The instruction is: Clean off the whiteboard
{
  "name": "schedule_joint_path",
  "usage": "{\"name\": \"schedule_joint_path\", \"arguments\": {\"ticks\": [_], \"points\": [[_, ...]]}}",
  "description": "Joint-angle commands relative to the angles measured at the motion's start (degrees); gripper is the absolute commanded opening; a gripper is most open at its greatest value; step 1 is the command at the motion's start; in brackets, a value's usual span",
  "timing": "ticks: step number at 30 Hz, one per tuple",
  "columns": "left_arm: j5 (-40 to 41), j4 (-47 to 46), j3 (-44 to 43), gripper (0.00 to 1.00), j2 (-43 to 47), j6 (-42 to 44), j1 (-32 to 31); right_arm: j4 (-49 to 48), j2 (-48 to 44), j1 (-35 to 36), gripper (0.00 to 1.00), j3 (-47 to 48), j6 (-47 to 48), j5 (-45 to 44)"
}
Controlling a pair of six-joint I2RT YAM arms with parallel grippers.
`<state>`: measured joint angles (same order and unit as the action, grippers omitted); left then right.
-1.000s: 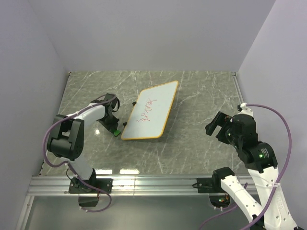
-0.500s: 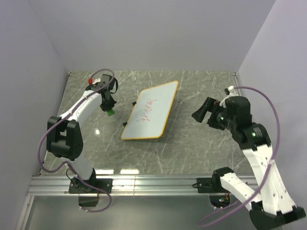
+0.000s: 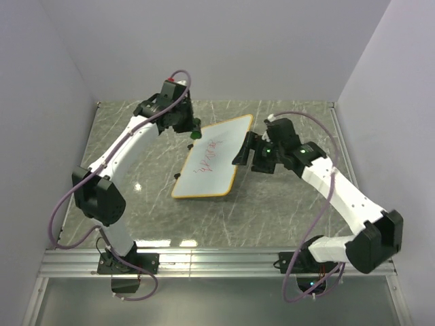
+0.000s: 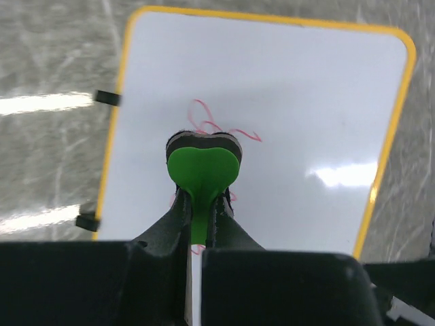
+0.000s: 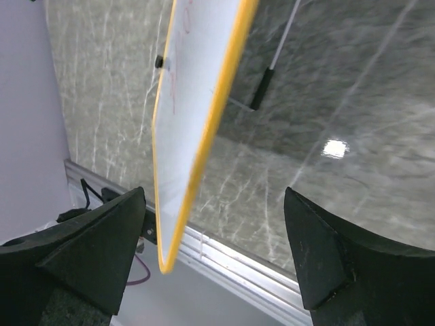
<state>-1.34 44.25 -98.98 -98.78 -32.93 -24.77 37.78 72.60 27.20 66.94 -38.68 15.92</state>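
Note:
The whiteboard [image 3: 219, 165] stands tilted on the marble table, orange-framed, with red scribbles [image 3: 206, 157] down its middle. My left gripper [image 3: 194, 133] hovers at the board's far left corner, shut on a small green eraser [image 3: 196, 135]. In the left wrist view the eraser [image 4: 202, 164] sticks out from between the fingers [image 4: 170, 221], above the scribbles [image 4: 219, 126] on the whiteboard [image 4: 306, 102]. My right gripper [image 3: 243, 153] is at the board's right edge, open. In its wrist view the whiteboard's orange edge [image 5: 204, 136] runs between the wide-apart jaws of the right gripper [image 5: 217, 251], touching neither.
Two black clips [image 4: 105, 97] stick out from the board's left edge. An aluminium rail [image 3: 217, 258] runs along the table's near edge by the arm bases. Plain walls close in the table on the left, back and right.
The left arm has swung from the table left of the board up to its far left corner, carrying the eraser. The right arm has reached left to the board's right edge.

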Motion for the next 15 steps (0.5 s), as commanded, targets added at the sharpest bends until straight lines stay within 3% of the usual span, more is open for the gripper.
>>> {"name": "schedule_joint_path", "arguments": {"ticks": [1, 5, 8, 9, 12, 15], "points": [[-5.5, 5.8, -5.8, 0.00, -3.4, 5.5, -3.3, -4.6, 3.5, 3.1, 0.88, 4.2, -2.6, -1.4], [-5.6, 7.9, -4.9, 0.00, -3.4, 6.6, -6.2, -5.3, 8.7, 5.3, 0.81, 7.0, -2.8, -2.6], [-8.1, 5.7, 0.1, 0.00, -0.8, 5.6, -7.0, -5.2, 10.6, 5.9, 0.67, 8.3, -2.9, -3.3], [-8.8, 5.2, 2.4, 0.00, -0.2, 5.2, -7.3, -5.3, 11.0, 6.0, 0.57, 8.5, -2.9, -3.5], [-10.5, 3.4, 5.7, 0.00, 1.4, 5.2, -9.1, -5.2, 11.8, 6.1, 0.42, 8.6, -2.9, -4.1], [-11.3, 2.7, 6.6, 0.00, 1.7, 5.4, -10.9, -4.6, 12.3, 6.2, 0.32, 8.6, -2.5, -4.9]]}}
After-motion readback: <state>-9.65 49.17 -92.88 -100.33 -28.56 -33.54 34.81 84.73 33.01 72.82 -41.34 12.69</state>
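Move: Below and behind the left hand, which already holds the eraser, lies the red scribble: about 5 cm back, 4 cm right and 10 cm down. The board's raised right edge, at the spot the right hand goes for, is some 9 cm back and 18 cm right of the left hand, 5 cm lower. The empty right hand has that edge spot 2 cm ahead, 5 cm left and 3 cm below; the scribble is roughly 5 cm ahead and 17 cm left, 8 cm down. Drawing back about 8 cm towards its base, the left hand carries the eraser down some 6 cm and as much to the right, onto the near part of the scribble, turning clockwise and tipping its fingers downwards. Meanwhile the right hand slides about 5 cm left, slightly down and forward, and from wide open closes its fingers more than halfway around the board's raised right edge, then slows to a stop there. ##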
